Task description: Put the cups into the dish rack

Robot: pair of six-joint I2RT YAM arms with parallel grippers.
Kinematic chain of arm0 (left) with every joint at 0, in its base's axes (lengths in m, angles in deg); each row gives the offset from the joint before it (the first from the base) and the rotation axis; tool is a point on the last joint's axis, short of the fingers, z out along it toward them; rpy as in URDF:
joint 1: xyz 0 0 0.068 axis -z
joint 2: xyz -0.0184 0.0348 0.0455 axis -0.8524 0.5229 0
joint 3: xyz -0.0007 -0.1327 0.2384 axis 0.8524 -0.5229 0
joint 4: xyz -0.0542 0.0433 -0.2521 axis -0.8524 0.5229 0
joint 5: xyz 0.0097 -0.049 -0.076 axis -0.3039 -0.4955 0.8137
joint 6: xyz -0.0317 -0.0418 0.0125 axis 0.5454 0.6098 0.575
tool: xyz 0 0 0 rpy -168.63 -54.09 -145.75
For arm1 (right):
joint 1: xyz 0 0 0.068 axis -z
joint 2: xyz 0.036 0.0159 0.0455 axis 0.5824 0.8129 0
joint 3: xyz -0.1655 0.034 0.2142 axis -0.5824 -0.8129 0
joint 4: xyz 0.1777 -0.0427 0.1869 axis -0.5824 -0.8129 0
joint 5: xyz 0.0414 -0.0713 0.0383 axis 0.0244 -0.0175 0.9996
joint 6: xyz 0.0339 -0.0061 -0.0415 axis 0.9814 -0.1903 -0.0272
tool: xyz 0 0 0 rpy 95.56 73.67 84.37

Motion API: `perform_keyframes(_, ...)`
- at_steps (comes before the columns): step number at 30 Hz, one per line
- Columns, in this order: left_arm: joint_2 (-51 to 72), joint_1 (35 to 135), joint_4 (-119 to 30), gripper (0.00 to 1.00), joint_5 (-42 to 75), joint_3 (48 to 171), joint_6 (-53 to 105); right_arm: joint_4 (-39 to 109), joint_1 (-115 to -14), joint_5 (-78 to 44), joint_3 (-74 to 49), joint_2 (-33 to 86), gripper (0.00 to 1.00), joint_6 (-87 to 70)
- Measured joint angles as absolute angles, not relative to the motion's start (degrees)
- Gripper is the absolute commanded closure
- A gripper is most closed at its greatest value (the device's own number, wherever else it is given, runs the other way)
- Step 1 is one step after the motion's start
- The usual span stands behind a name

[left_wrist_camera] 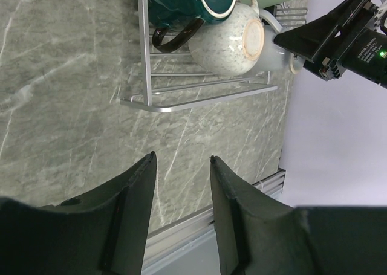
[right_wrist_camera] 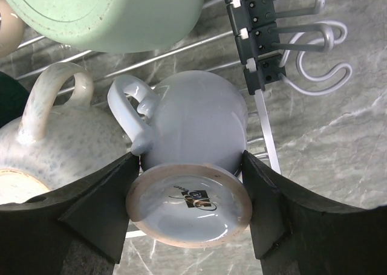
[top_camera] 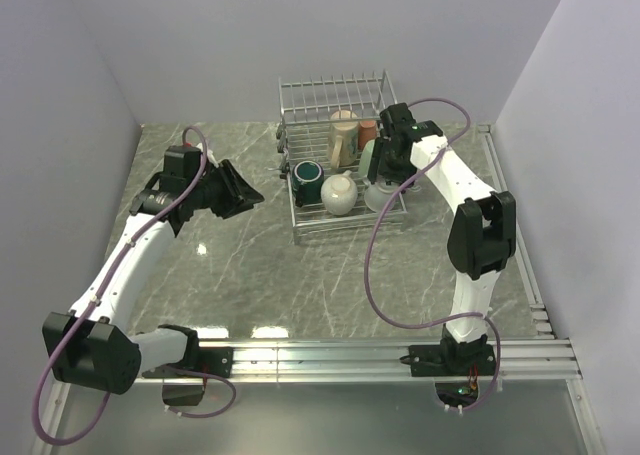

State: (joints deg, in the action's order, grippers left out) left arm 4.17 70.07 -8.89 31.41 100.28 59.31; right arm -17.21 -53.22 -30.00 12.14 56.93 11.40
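The silver wire dish rack (top_camera: pixel 335 85) stands at the back of the table. In it are a tall cream cup (top_camera: pixel 343 137), a reddish-brown cup (top_camera: pixel 367 133), a dark teal cup (top_camera: pixel 307 173), a beige cup (top_camera: pixel 338 193) and a light green cup (top_camera: pixel 372 155). My right gripper (right_wrist_camera: pixel 190 160) is shut on the pale blue cup (right_wrist_camera: pixel 193 124), which is upside down at the rack's right front, one finger (right_wrist_camera: pixel 103 202) on each side of it. My left gripper (left_wrist_camera: pixel 181 159) hangs open over bare table left of the rack, with nothing between its jaws.
The grey marbled table is walled on three sides. A metal rail (top_camera: pixel 380 355) runs along the near edge. The rack's front corner (left_wrist_camera: pixel 145 103) lies just ahead of my left fingers. Black clips (right_wrist_camera: pixel 257 39) sit on the rack's right side.
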Motion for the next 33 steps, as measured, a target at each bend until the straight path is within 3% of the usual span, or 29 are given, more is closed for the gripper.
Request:
perform_keyframes(1, 4.1, 70.1, -8.9, 0.54, 31.4, 100.3, 59.3, -17.1, -53.2, -30.0, 12.1, 57.0, 0.33, 11.4)
perform_keyframes(4, 4.2, 70.1, -8.7, 0.54, 31.4, 100.3, 59.3, -16.9, -53.3, -30.1, 12.1, 57.0, 0.19, 11.4)
perform_keyframes(10, 4.2, 70.1, -8.7, 0.55, 31.4, 100.3, 59.3, -16.2, -53.4, -30.2, 12.1, 57.5, 0.08, 11.6)
perform_keyframes(22, 4.8, 70.1, -7.9, 0.55, 31.1, 100.9, 58.7, -16.9, -53.4, -31.0, 11.2, 55.3, 0.06, 11.6)
perform_keyframes(33, 8.3, 70.1, -7.6, 0.49, 30.1, 104.0, 57.1, -13.9, -53.4, -26.0, 3.9, 28.6, 0.04, 10.2)
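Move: The light-blue cup is already in the rack's near right corner, base up, between the right hand's fingers, its middle about 2 cm below the hand point and 1 cm ahead. From that hand the speckled cup sits some 10 cm to the left and 1 cm ahead, the pale green cup about 9 cm ahead and 2 cm left, and the wire hooks some 7 cm right and 3 cm ahead, all slightly lower. From the left hand, the light-blue cup lies roughly 26 cm right, 8 cm ahead and 10 cm lower. The right fingers let go of the light-blue cup, opening to nearly full width while the hand stays almost in place around it. Then the hand pulls away from the cup with gathering speed, up about 15 cm and back some 6 cm towards the robot, its fingers tipping forward by about 20 degrees and staying open. ##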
